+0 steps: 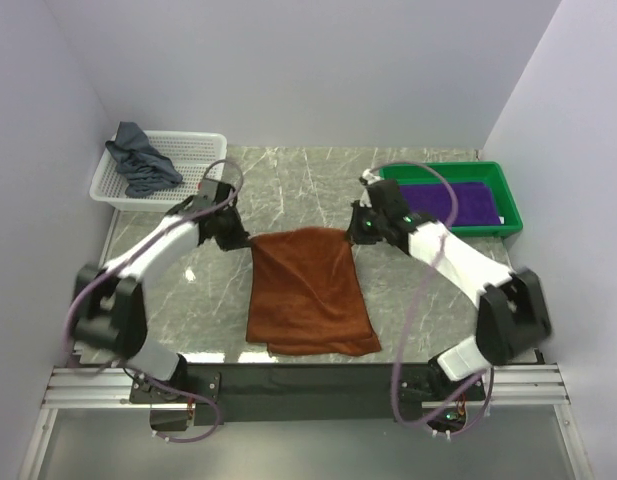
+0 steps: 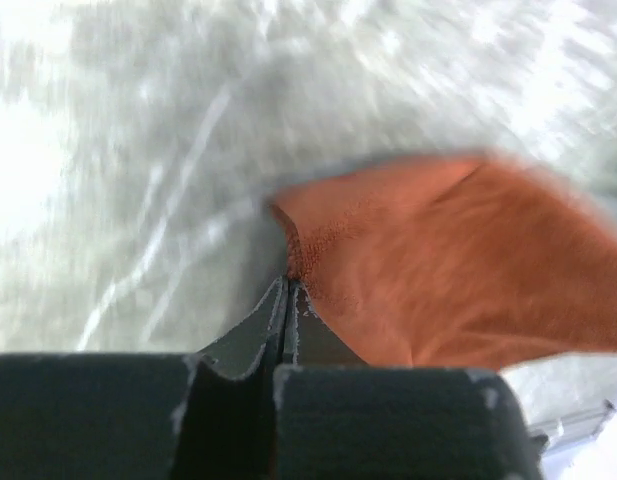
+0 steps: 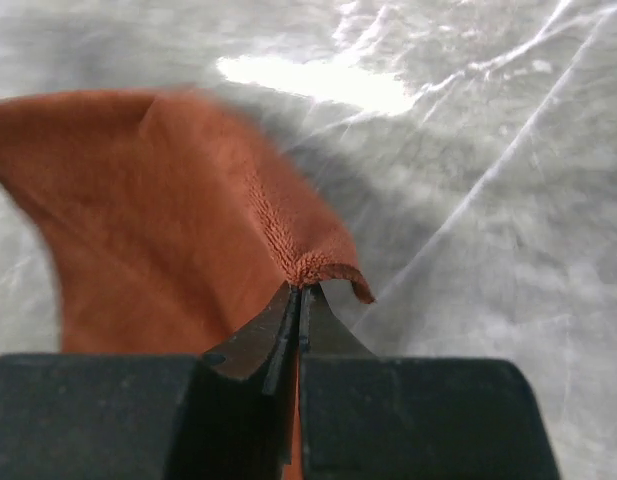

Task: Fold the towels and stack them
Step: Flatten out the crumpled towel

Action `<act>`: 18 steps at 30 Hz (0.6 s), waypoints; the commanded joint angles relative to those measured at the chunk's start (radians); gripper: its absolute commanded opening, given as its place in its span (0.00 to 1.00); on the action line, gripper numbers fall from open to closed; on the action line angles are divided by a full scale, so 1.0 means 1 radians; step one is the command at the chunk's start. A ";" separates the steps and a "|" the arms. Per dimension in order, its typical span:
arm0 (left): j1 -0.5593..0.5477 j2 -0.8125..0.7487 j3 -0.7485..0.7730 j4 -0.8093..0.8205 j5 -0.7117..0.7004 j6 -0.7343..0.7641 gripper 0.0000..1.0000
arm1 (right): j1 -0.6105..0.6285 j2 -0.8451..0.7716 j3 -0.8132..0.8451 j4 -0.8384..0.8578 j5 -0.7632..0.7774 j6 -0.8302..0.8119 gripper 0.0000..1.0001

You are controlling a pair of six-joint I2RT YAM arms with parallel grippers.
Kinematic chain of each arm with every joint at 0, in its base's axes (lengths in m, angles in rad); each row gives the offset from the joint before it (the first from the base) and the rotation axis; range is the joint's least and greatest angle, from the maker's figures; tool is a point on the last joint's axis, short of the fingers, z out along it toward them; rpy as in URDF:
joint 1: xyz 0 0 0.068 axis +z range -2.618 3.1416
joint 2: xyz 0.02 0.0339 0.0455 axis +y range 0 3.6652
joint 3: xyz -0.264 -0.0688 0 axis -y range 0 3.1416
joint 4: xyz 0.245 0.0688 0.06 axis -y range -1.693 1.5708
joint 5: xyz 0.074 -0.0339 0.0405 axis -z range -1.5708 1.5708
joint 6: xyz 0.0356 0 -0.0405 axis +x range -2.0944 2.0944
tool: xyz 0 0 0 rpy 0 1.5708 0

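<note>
A rust-brown towel (image 1: 308, 292) lies spread in the middle of the marble table, its far edge lifted. My left gripper (image 1: 244, 239) is shut on the towel's far left corner (image 2: 293, 270). At the far right corner (image 3: 313, 268), my right gripper (image 1: 356, 235) is shut on the cloth too, with a small flap curling past the fingertips. In the left wrist view my left gripper (image 2: 289, 285) shows its jaws pressed together; my right gripper (image 3: 299, 290) looks the same in the right wrist view. A purple towel (image 1: 450, 205) lies flat in the green tray. A grey-blue towel (image 1: 140, 160) sits crumpled in the white basket.
The white mesh basket (image 1: 203, 150) stands at the far left and the green tray (image 1: 508, 195) at the far right. Purple cables loop over both arms. A black strip and metal rail run along the near table edge (image 1: 308, 380).
</note>
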 commanded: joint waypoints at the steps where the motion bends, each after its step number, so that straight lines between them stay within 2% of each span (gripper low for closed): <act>1: -0.037 -0.179 -0.167 0.021 0.033 -0.032 0.01 | 0.020 -0.152 -0.175 0.042 -0.045 0.000 0.00; 4: -0.067 -0.242 -0.333 0.043 0.082 -0.072 0.01 | 0.037 -0.220 -0.310 0.023 -0.080 0.029 0.01; 8: -0.083 -0.291 -0.480 0.069 0.147 -0.101 0.01 | 0.084 -0.284 -0.438 -0.007 -0.134 0.049 0.10; 11: -0.089 -0.333 -0.528 0.043 0.162 -0.101 0.04 | 0.109 -0.339 -0.468 -0.073 -0.137 0.033 0.28; 14: -0.089 -0.393 -0.527 0.002 0.170 -0.084 0.20 | 0.117 -0.396 -0.417 -0.156 -0.113 -0.006 0.40; 15: -0.089 -0.402 -0.505 -0.011 0.164 -0.071 0.32 | 0.117 -0.404 -0.373 -0.170 -0.093 -0.020 0.46; 16: -0.089 -0.414 -0.491 -0.027 0.158 -0.063 0.37 | 0.115 -0.410 -0.353 -0.179 -0.062 -0.026 0.47; 17: -0.089 -0.414 -0.471 -0.053 0.145 -0.045 0.51 | 0.115 -0.407 -0.334 -0.185 -0.044 -0.033 0.48; 18: -0.089 -0.410 -0.433 -0.066 0.112 -0.037 0.59 | 0.108 -0.400 -0.298 -0.186 -0.021 -0.044 0.48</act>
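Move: Each hand holds a far corner of the rust towel, raised some 8 or 9 cm off the table. For the left, the middle of the towel part they draw back over lies about 14 cm back, 13 to its right and 8 below; for the right, about 15 back, 9 to its left and 9 below. The white basket is roughly 22 cm ahead and 21 left of the left hand, the green tray some 12 ahead and 23 right of the right hand. Back towards the robot both hands sweep fast together, some 16 cm, lifting slightly at first, then diving about 8 cm to lay the held far corners down over the towel's nearer part. As they reach the bottom, the fingertips tip back towards the robot and both grippers open to about half, letting go of the corners. They then rise a few centimetres, the right easing slightly forward. ##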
